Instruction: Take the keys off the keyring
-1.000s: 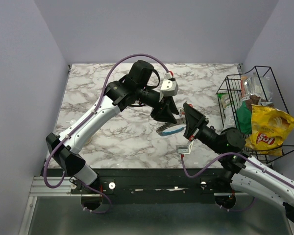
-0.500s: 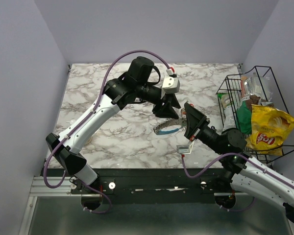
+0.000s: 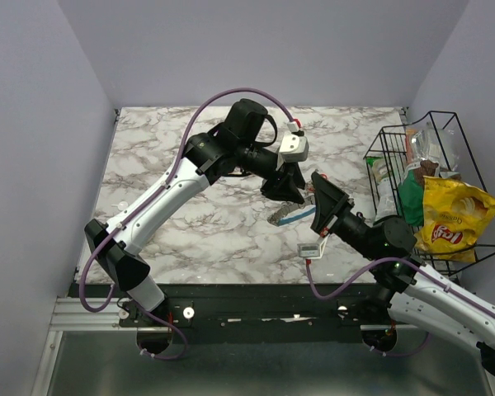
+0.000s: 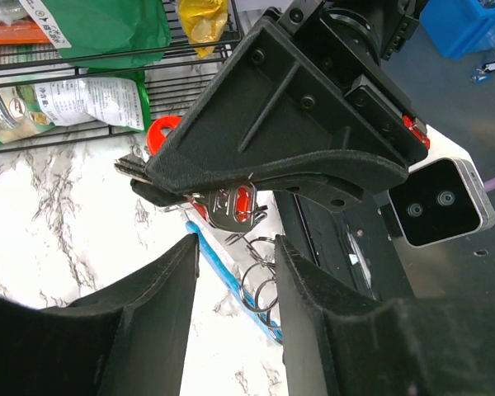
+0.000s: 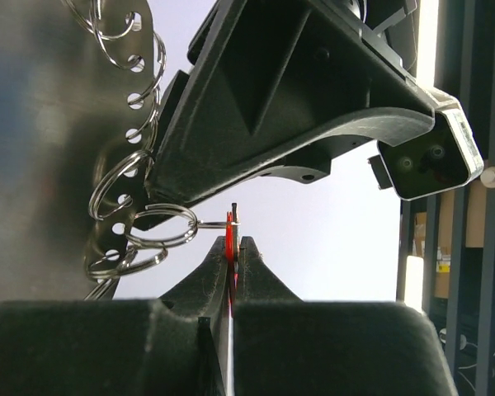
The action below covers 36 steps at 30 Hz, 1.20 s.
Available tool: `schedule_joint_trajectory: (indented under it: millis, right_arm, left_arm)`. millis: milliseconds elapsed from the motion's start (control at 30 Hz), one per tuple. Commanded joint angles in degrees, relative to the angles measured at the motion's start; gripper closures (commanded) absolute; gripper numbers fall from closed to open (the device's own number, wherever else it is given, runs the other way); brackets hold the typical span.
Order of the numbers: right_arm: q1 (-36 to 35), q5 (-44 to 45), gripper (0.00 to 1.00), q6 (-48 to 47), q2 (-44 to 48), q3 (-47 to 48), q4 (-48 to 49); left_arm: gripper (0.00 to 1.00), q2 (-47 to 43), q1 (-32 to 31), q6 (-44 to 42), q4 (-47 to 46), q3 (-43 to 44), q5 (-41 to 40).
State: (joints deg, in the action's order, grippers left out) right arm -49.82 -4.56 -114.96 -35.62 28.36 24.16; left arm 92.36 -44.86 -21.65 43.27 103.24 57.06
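Note:
The keyring point(image 3: 285, 218), a grey and blue loop, hangs high over the marble between my two grippers. My right gripper point(image 3: 314, 200) is shut on a red key point(image 5: 230, 235). That key hangs by a thin wire ring from a cluster of steel split rings point(image 5: 153, 237). In the left wrist view the blue strip of the keyring point(image 4: 223, 278) and the split rings point(image 4: 260, 285) show through the gap of my left gripper point(image 4: 237, 247), which stands open just above them, gripping nothing. Red key heads point(image 4: 244, 203) sit under the right gripper's black body point(image 4: 289, 124).
A black wire basket point(image 3: 393, 157) holding snack bags, among them a yellow chips bag point(image 3: 455, 219), stands at the table's right edge. The marble table point(image 3: 173, 223) stretches to the left of the grippers. Both wrists sit close together near mid-table.
My left gripper has shifted right and closer to the right gripper, turning at the wrist. The keyring swung slightly below it. The right gripper kept its place and its hold.

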Motion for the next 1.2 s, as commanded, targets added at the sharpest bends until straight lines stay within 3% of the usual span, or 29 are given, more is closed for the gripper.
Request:
schedule_joint_trajectory:
  millis: [0, 333, 733, 1000, 1167]
  right_arm:
    - [-0.3, 1.4, 0.99, -31.1, 0.9, 2.7, 2.0]
    - [-0.3, 2.2, 0.99, -30.3, 1.4, 2.4, 1.5]
    - [-0.3, 2.6, 0.99, -29.8, 1.0, 3.6, 1.3]
    - [-0.3, 6.6, 0.99, -27.6, 1.7, 4.5, -0.2]
    - [-0.3, 6.9, 0.99, -27.5, 4.3, 1.9, -0.4]
  left_arm:
    - [0.56, 0.6, -0.4, 0.2, 0.2, 1.3, 1.7]
    - [0.63, 0.5, -0.3, 2.4, -1.2, 2.7, 5.0]
    - [0.99, 0.8, -0.9, 1.2, 0.1, 2.0, 5.9]
    - [1.00, 0.5, 0.6, -0.9, 2.3, 4.1, 8.3]
    - [1.00, 0.1, 4.1, 7.3, -4.1, 4.1, 13.5]
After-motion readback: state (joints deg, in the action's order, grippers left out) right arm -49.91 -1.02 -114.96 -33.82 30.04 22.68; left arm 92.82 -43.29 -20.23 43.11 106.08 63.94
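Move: The small wire ring to be gripped sits almost between the half-open left fingertips, about 1 cm back, 1 cm right and 1 cm above the left hand point. The red key is some 3 cm right of that hand, level fore and aft, and 2 cm up. The keyring plate hangs about 4 cm back, 2 cm left and 4 cm below it. From the right hand, already shut on the key, the ring lies about 1 cm back, 2 cm left and 1 cm lower. Ease the left gripper back and up about 1 cm each, closing its half-open fingers fully to pinch the wire ring beside the red key. Then lift it a further 1 cm or so, turning it slightly to the left. Keep the right gripper shut on the key and draw it some 2 cm up and to the right, away from the plate, mostly at the end. ##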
